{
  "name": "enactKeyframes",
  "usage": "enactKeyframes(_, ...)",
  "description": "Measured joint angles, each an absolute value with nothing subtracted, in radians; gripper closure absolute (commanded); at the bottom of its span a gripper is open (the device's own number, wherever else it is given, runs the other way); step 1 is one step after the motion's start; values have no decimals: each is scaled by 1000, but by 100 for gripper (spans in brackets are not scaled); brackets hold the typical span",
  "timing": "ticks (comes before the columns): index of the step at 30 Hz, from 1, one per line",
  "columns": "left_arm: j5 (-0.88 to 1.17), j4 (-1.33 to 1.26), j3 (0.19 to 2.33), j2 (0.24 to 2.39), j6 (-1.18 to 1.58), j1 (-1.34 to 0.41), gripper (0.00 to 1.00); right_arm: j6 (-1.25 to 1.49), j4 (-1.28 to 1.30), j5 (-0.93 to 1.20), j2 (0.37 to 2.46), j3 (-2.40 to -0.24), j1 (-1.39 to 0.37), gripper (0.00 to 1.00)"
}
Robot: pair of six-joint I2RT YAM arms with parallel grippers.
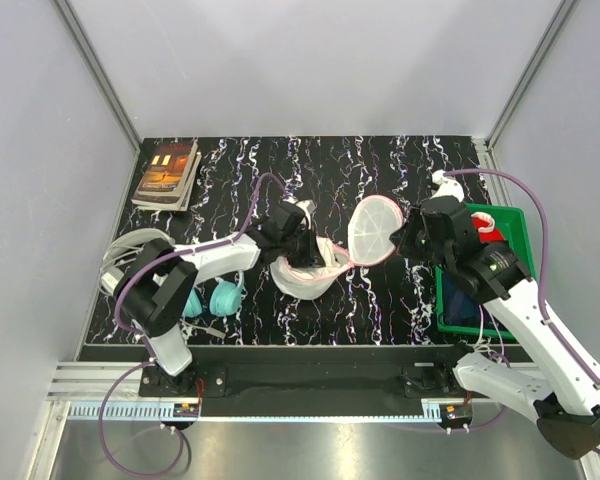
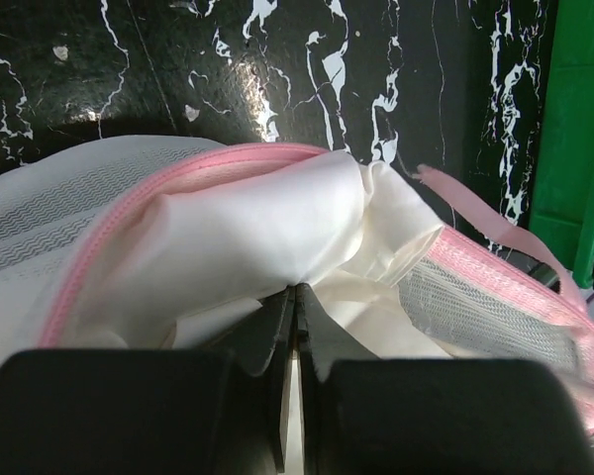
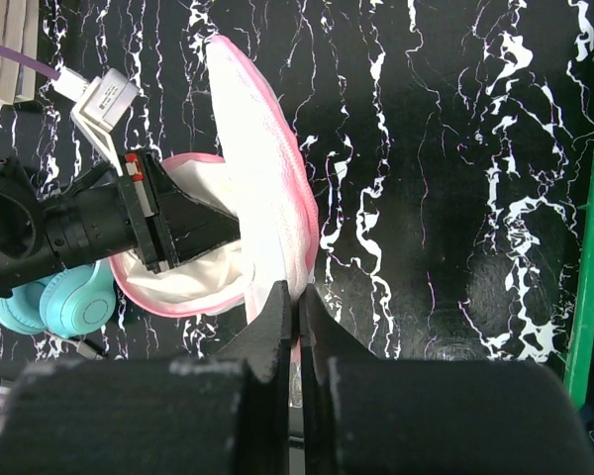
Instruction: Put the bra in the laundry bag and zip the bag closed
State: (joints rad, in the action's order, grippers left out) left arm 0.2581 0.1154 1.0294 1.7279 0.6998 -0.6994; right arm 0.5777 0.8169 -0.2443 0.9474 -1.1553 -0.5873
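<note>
The laundry bag lies open at mid table. Its lower half (image 1: 302, 278) rests on the table and its other half (image 1: 372, 228) stands upright. My left gripper (image 1: 305, 250) reaches into the lower half and is shut on smooth white fabric (image 2: 267, 228) inside the pink zip trim (image 2: 129, 213). It also shows in the right wrist view (image 3: 228, 230). My right gripper (image 1: 400, 240) is shut on the pink rim of the upright half (image 3: 262, 158), holding it up. No black bra shows in any view.
A green tray (image 1: 515, 225) with red and white clothes (image 1: 485, 225) stands at the right, close behind my right arm. Teal headphones (image 1: 212, 298) lie by the left arm's base. Books (image 1: 167, 172) lie at the back left, with a coil of cable (image 1: 125, 255) in front of them.
</note>
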Motion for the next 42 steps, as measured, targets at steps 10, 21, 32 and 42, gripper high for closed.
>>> enactKeyframes(10, 194, 95, 977, 1688, 667, -765, 85, 519, 833, -250, 889, -1161, -588, 100)
enactKeyframes(21, 194, 102, 1002, 1698, 644, -740, 41, 485, 829, -250, 746, -1101, -591, 100)
enactKeyframes(32, 209, 298, 1074, 1308, 513, -731, 19, 509, 846, -215, 916, -1151, -591, 100)
enactKeyframes(42, 39, -30, 847, 1163, 399, -1010, 11, 576, 914, -219, 971, -1231, -591, 100)
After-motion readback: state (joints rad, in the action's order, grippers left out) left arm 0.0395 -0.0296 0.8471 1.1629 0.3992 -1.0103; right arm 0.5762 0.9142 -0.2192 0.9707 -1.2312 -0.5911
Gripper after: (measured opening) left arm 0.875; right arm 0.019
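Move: The left hand is in the laundry bag with nearly shut fingertips on the white bra, whose middle is about 2 cm below and 1 cm to the left. The raised mesh lid's middle is some 11 cm to its right, 5 cm ahead and 9 cm up. The right hand holds the lid's edge, the lid's middle about 5 cm left, 3 cm ahead and 7 cm below; from there the bra lies roughly 17 cm left, 4 cm ahead and 21 cm below. Left fingers open wide and rise about 17 cm off the bra, drawing back some 9 cm; right keeps lid. ##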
